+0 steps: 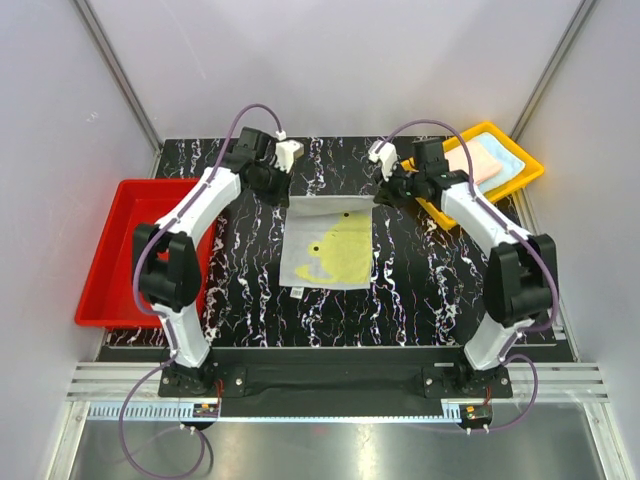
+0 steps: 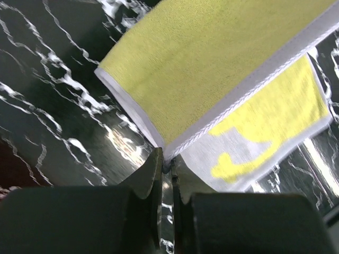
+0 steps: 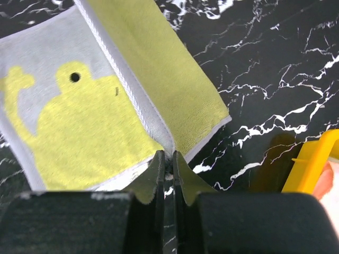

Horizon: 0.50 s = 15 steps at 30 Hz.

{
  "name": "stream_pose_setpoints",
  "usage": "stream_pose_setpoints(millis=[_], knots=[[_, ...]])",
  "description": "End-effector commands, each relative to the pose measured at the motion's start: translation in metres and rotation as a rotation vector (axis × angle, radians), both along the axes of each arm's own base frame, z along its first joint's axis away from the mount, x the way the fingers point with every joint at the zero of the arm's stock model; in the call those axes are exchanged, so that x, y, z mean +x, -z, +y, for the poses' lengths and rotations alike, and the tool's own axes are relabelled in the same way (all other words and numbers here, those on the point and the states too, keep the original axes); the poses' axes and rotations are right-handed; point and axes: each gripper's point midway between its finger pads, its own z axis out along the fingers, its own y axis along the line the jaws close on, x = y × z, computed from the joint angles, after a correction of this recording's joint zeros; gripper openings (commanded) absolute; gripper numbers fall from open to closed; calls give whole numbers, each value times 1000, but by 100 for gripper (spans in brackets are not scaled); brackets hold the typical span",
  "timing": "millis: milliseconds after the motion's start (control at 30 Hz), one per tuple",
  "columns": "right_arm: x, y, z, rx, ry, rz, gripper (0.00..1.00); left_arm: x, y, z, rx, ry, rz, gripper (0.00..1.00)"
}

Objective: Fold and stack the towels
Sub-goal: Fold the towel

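A pale grey towel (image 1: 330, 248) with a yellow duck print and a yellow-green back lies in the middle of the black marble table (image 1: 250, 290). Its far edge is lifted off the surface. My left gripper (image 1: 289, 196) is shut on the far left corner. In the left wrist view the towel (image 2: 212, 63) folds over just above the pinched corner in the gripper (image 2: 168, 161). My right gripper (image 1: 375, 198) is shut on the far right corner. The right wrist view shows the towel (image 3: 79, 121) hem caught in the gripper (image 3: 168, 159). More towels (image 1: 478, 162), peach and light blue, lie in the yellow tray.
A red tray (image 1: 115, 255) sits on the table, along its left edge. The yellow tray (image 1: 520, 175) stands at the far right corner, close behind the right arm; its rim (image 3: 312, 164) shows in the right wrist view. Grey walls enclose the table.
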Motion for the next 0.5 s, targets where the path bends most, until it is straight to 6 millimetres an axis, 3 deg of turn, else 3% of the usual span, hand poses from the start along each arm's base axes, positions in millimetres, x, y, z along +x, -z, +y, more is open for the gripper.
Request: stream_pose_setpoints(millis=[0, 167, 267, 467], knots=[[-25, -19, -3, -8, -82, -69, 0, -12, -22, 7, 7, 1, -69, 1], [-48, 1, -6, -15, -77, 10, 0, -38, -8, 13, 52, -8, -28, 1], [-60, 10, 2, -9, -73, 44, 1, -44, -5, 20, 80, -47, -37, 0], [-89, 25, 10, -22, -76, 115, 2, -55, -14, 20, 86, -69, -100, 0]])
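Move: Each closed hand holds a far corner of the towel clear of the table. The near-left corner of the lying half is about 16 cm back, 2 cm left and some 11 cm below the left hand, its white tag 18 cm back and 1 cm right. The near-right corner is about 17 cm back, 1 cm left and 12 cm below the right hand. The red bin sits 29 cm left and 7 cm back of the left hand, the yellow bin 22 cm right and 14 cm ahead of the right. Both hands keep their pinch on the lifted edge and carry it back together over the lying half, towards the towel's near edge, the left about 6.5 cm and sinking only slightly, the right some 8 cm. The right stays nearly level at first, then drops about 4 cm, its fingers tipping down and turning a little counter-clockwise, while the edge remains stretched between the grippers and the fingers stay shut. ##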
